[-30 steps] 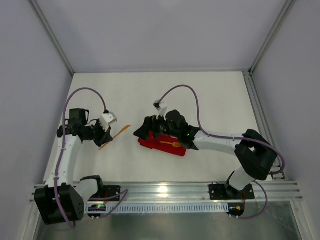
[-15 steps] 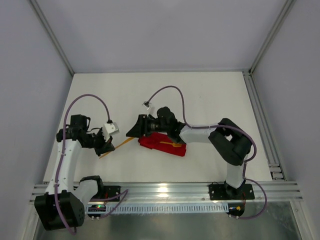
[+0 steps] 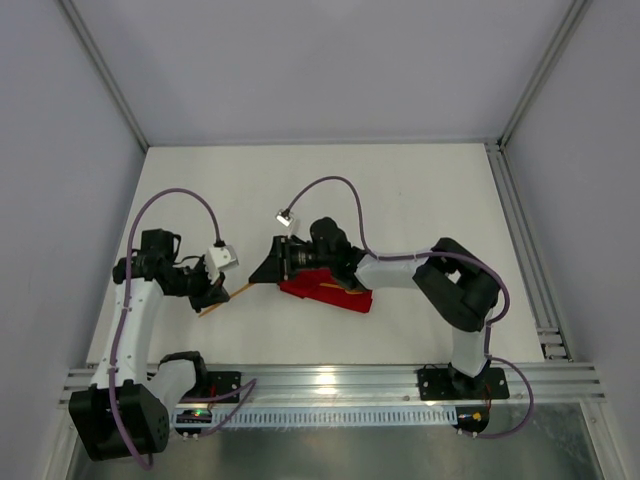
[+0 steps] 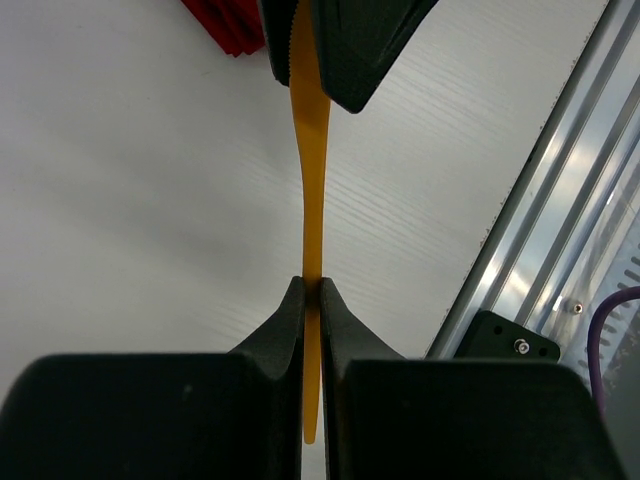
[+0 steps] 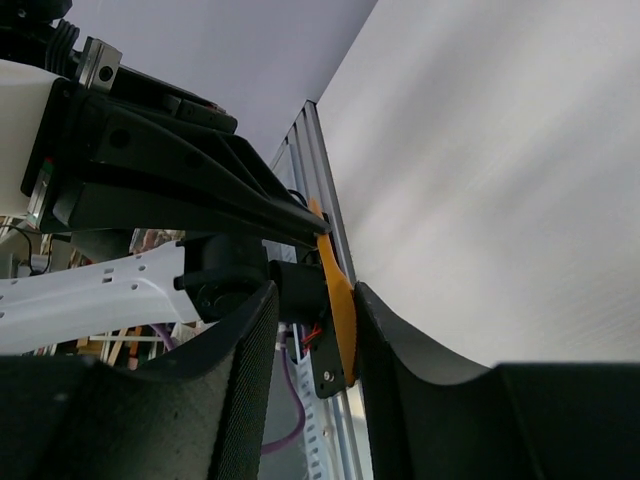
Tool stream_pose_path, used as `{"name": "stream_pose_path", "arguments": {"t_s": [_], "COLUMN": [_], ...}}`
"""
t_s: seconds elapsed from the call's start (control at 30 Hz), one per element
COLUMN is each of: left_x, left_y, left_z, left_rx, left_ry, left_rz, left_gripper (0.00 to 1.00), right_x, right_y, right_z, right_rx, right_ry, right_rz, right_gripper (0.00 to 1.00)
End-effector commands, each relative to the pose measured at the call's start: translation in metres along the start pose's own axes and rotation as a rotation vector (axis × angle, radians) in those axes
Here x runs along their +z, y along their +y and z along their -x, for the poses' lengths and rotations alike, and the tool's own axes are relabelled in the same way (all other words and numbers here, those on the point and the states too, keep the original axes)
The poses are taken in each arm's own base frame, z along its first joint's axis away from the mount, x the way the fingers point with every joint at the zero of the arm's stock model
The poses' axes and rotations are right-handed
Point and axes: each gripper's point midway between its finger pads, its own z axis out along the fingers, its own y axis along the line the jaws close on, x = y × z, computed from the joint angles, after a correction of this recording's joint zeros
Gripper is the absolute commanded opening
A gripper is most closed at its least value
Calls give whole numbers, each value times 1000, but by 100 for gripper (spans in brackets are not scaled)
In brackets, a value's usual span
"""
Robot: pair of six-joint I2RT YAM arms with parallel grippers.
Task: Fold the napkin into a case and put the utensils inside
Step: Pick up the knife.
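The red napkin (image 3: 325,292) lies folded on the table, and an orange utensil (image 3: 341,291) rests on it. My left gripper (image 3: 212,292) is shut on the handle of a second orange utensil (image 4: 311,180), held well above the table and pointing at the napkin. My right gripper (image 3: 262,272) reaches over the napkin's left end and straddles this utensil's far end (image 5: 338,300). Its jaws are part open: the utensil lies against one finger (image 5: 385,330), with a gap to the other. In the left wrist view the right fingers (image 4: 360,40) hide the utensil's tip.
An aluminium rail (image 3: 340,378) runs along the near edge of the table, with both arm bases on it. White walls and a frame post (image 3: 530,80) enclose the back and sides. Purple cables loop over both arms.
My right gripper has moved left off the napkin to the free end of the held utensil, and its jaws have narrowed around it. The left gripper has shifted slightly, still holding the utensil.
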Motion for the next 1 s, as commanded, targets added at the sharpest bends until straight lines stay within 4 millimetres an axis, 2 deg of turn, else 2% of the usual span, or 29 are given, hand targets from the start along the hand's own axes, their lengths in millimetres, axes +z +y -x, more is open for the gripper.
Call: {"name": "stream_pose_path", "arguments": {"t_s": [0.0, 0.1, 0.3, 0.4, 0.43, 0.47, 0.53, 0.7, 0.8, 0.83, 0.9, 0.97], "left_x": [-1, -2, -2, -2, -2, -2, -3, -4, -4, -4, -4, -5], "left_y": [4, 4, 2, 0, 0, -1, 0, -8, -6, -7, -8, -13], "left_z": [9, 10, 10, 9, 9, 8, 9, 6, 7, 7, 8, 8], "left_rx": [40, 40, 47, 52, 54, 53, 55, 87, 93, 81, 86, 116], "left_ry": [-30, -30, -32, -27, -26, -25, -26, -17, -15, -17, -19, -23], "left_rz": [8, 8, -2, -10, -10, -11, -9, -39, -33, -35, -46, -65], "left_gripper": [0, 0, 0, 0, 0, 0, 0, 0, 0, 6, 8, 0], "right_x": [6, 8, 8, 8, 8, 8, 8, 4, 2, 1, -1, -1], "right_y": [18, 18, 15, 15, 15, 15, 14, 12, 10, 13, 11, 12], "right_z": [1, -3, -2, 0, 2, 1, 2, 4, 6, 8, 10, 10], "right_rx": [-27, -25, -27, -32, -36, -36, -36, -48, -58, -62, -70, -74], "right_ry": [10, 20, 15, 4, -1, 1, -10, -37, -56, -64, -76, -77], "right_rz": [57, 56, 40, 35, 33, 31, 27, 4, -12, -12, -21, -20], "right_gripper": [40, 30, 29, 24, 21, 11, 3, 3, 3, 3, 3, 3]}}
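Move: The knife is off the table, still pinched between the left fingers. Its middle lies about 3 cm to the left hand's right and some 2 cm ahead. From the right hand that middle is about 5 cm left and 2 cm back, roughly level, the free end already between the half-open fingers. The folded napkin lies some 16 cm to the right hand's right, neither ahead nor back, about 13 cm below. The knife's free, serrated end gets pinched by the right fingers, which close from under half open to shut on it while that hand eases back a little and sinks about 1.5 cm. The left fingers keep their hold nearer the other end, that hand staying in place and turning barely 5 degrees clockwise. ##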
